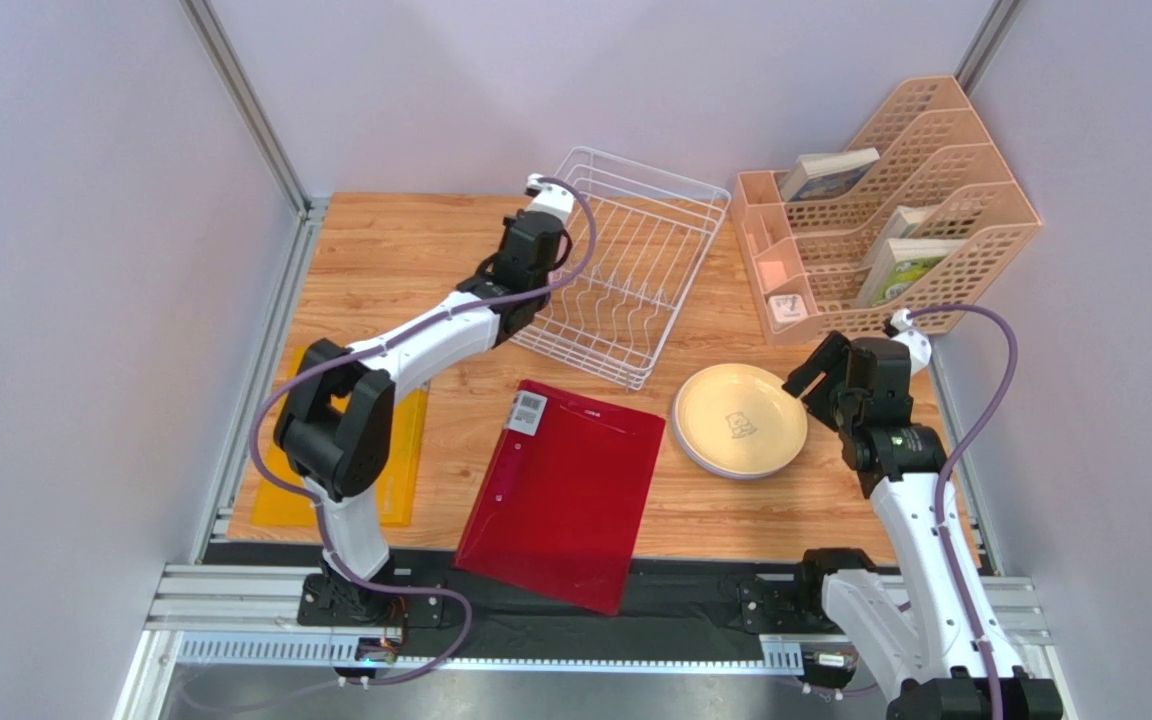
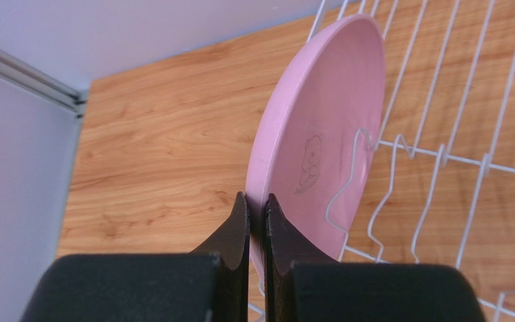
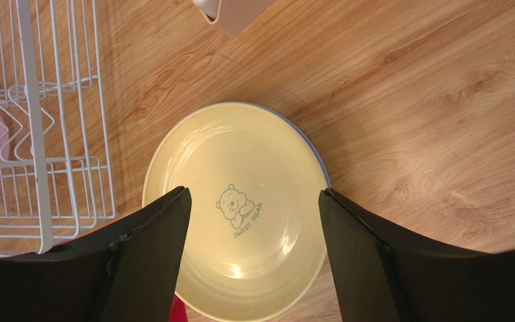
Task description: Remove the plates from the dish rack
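A pink plate (image 2: 320,134) stands on edge between the prongs of the white wire dish rack (image 1: 627,263), which also shows in the left wrist view (image 2: 441,155). My left gripper (image 2: 256,201) is shut on the plate's upper rim; in the top view it (image 1: 537,240) is at the rack's left side and hides the plate. A tan-yellow plate (image 1: 739,417) lies flat on the table right of the rack, with a bluish rim (image 3: 309,139) of another plate under it. My right gripper (image 3: 253,194) hovers open above the tan-yellow plate (image 3: 240,268).
A red flat board (image 1: 567,488) lies in front of the rack. A peach lattice organizer (image 1: 883,210) with boxes stands at the back right. An orange flat sheet (image 1: 402,450) lies near the left arm's base. Walls close in both sides.
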`<state>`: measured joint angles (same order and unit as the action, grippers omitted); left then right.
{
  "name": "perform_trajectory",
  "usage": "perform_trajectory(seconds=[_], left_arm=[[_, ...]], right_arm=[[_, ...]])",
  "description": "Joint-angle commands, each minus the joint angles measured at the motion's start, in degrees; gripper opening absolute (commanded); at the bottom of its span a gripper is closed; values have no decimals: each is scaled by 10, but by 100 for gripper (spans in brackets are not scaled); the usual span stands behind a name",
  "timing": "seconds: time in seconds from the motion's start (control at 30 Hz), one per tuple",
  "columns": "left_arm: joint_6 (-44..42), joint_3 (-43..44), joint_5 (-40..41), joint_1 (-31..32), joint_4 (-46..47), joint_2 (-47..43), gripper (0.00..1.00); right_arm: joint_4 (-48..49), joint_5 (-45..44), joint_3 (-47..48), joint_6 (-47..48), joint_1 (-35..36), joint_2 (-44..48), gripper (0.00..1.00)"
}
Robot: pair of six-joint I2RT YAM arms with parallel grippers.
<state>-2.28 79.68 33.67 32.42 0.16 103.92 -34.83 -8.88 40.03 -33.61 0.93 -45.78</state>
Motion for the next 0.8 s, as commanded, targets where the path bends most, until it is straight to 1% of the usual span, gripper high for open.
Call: perform_trajectory(seconds=[0.0,0.1,0.13,0.2,0.4,0.77], left_arm=[[-95,5,159,48,126,48,0],[-150,14,219,62,181,68,0],[-160,14,227,64,204,69,0],[-176,11,231,67,217,57,0],[-190,27,217,67,202,12,0],[-192,56,199,68,140,-45,0]], right_arm=[[29,3,13,10,-1,-1,75],[30,4,15,12,-1,-2,75],[28,4,16,13,-2,-2,75],[30,4,15,13,-1,-1,76],[41,8,11,10,-2,-9,76],[56,19,17,11,-1,-28,76]])
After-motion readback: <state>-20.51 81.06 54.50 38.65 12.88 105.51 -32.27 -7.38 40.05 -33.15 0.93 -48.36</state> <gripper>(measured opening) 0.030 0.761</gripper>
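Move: The left hand already has the pink plate by its near rim, still standing in the dish rack; the plate's middle is about 8 cm ahead, 2 cm right and 6 cm down. The rack's middle lies some 10 cm right, 3 cm ahead and 12 cm down. The yellow plate's stack, where this one is bound, is roughly 25 cm back, 26 cm right and 15 cm down. From the right hand the pink plate is about 27 cm ahead, 33 cm left and near its height. Keeping its pinch on the pink plate's rim, the left hand first twists in place some 20 degrees, its left side rolling up, the fingertips lifting and turning a little counter-clockwise. Then it draws upward about 5 cm, faster and faster, raising the plate along the rack's wires, and ends easing back a touch. ##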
